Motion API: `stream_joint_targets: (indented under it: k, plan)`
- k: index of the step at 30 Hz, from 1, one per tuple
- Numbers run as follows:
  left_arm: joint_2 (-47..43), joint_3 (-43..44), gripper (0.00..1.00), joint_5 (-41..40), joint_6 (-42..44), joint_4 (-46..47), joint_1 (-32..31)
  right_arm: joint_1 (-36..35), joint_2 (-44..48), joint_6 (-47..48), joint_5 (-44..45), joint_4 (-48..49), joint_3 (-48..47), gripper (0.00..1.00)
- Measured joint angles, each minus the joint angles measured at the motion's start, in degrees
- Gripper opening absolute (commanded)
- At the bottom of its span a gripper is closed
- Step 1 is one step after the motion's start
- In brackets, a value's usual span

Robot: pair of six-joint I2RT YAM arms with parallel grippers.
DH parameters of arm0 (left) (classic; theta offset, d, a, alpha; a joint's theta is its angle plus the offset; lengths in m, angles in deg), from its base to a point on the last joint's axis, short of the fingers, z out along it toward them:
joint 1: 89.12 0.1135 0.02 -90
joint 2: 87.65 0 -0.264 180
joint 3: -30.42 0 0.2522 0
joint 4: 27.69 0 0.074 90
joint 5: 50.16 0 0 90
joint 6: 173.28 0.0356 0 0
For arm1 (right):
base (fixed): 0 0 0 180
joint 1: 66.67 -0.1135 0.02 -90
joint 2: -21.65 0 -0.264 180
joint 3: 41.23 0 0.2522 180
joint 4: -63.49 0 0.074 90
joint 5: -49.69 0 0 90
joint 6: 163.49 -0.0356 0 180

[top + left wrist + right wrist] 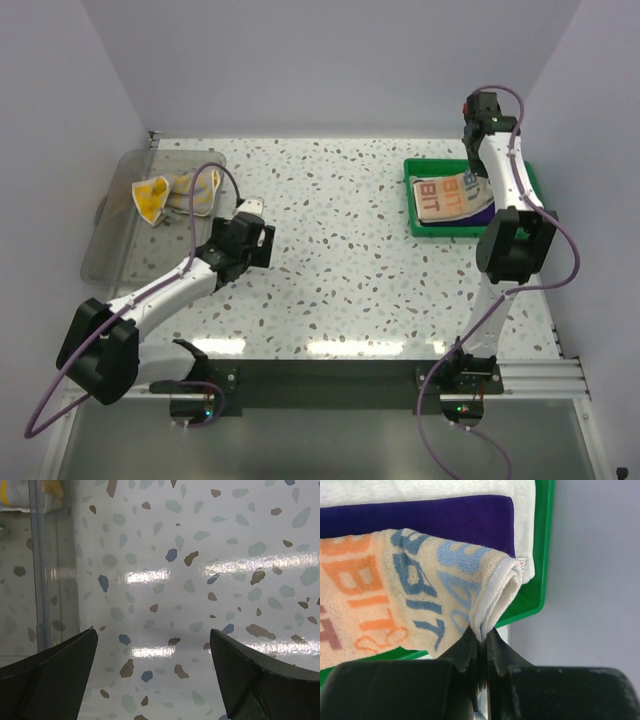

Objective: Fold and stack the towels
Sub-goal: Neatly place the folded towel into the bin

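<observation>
The lettered towel (395, 590), pale with orange and blue block letters, lies on top of the purple towel (420, 517) and the white towel (445, 490) in a green tray (540, 580). My right gripper (482, 635) is shut on the lettered towel's folded corner and lifts it slightly. In the top view that stack (452, 192) sits at the back right under the right arm. My left gripper (252, 208) hovers open over bare table, its fingers (55, 675) wide apart and holding nothing.
A clear plastic bin (120, 230) stands at the far left with a crumpled yellow-and-white cloth (165, 195) in it. Its wall (40, 580) lies just left of my left gripper. The green tray (415, 200) sits close to the right wall.
</observation>
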Motion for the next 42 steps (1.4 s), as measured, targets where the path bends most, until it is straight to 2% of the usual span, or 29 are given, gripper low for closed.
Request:
stream_joint_targets:
  k: [1, 2, 3, 5, 6, 7, 9, 12, 18, 22, 25, 34, 42]
  plan:
    - [0.04, 0.0, 1.0, -0.11, 0.0, 0.0, 0.0, 0.17, -0.13, 0.17, 0.52, 0.61, 0.76, 0.02]
    - [0.09, 0.0, 1.0, -0.15, 0.0, 0.0, 0.0, 0.39, -0.35, 0.31, 0.9, 1.14, 1.49, 0.1]
    - [0.11, 0.0, 1.0, -0.22, 0.0, 0.02, 0.02, 0.59, -0.81, 0.31, 1.46, 1.4, 1.86, 0.27]
    - [0.24, 0.0, 1.0, -0.31, 0.02, 0.02, 0.02, 0.81, -2.38, 0.0, 2.47, 2.32, 2.05, 0.45]
    - [0.33, 0.0, 1.0, -0.31, 0.04, 0.04, 0.0, 0.81, -3.28, -0.09, 3.41, 2.89, 2.16, 0.64]
    - [0.42, 0.0, 1.0, -0.31, 0.02, 0.04, 0.0, 0.81, -4.22, -0.66, 4.35, 3.3, 2.23, 0.73]
    - [0.52, 0.0, 1.0, -0.33, 0.04, 0.02, 0.0, 0.79, -5.9, -1.33, 6.84, 4.11, 2.64, 0.88]
    - [0.5, 0.0, 1.0, -0.7, 0.02, -0.04, 0.02, 0.72, -7.1, -3.32, 11.04, 4.39, 3.19, 0.97]
    - [-0.74, 2.16, 1.0, -1.73, -0.13, -2.4, 0.02, 0.76, -5.22, -9.81, 17.18, 3.52, 3.21, 0.99]
    - [-3.15, 6.75, 1.0, -2.89, -1.18, -5.14, 0.02, 0.79, 2.08, -15.02, 16.37, 2.21, 5.57, 0.99]
    - [-6.69, 8.98, 1.0, -4.07, -2.16, -6.64, 0.02, 0.74, 12.87, -18.21, 14.14, 2.6, 11.28, 0.99]
    - [-23.87, 11.06, 1.0, -11.34, -5.2, -12.17, 0.02, 0.11, 56.74, -24.17, 2.43, 9.46, 30.86, 0.99]
    - [-46.27, 9.09, 1.0, -16.79, -7.1, -16.57, 0.09, -8.0, 79.01, -22.45, 1.57, 9.55, 44.33, 0.99]
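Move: The right gripper holds the lifted right-hand end of the folded towel, over the right half of the green bin. The bin's middle is some 6 cm to its left, about 2 cm ahead and 13 cm below. The purple towel already in the bin is centred about 6 cm left, 1 cm ahead and 12 cm below. From the empty left gripper, the bin's middle lies roughly 53 cm to the right, 16 cm ahead and 4 cm below. Lower the right gripper about 5 cm into the green bin while easing some 3 cm right, and open it wide to let go of the towel's end. Then lift it clear and pull it back towards the base about 26 cm, fingers tilting up some 50 degrees. As it leaves, raise the open left gripper about 22 cm, swinging left and back. ##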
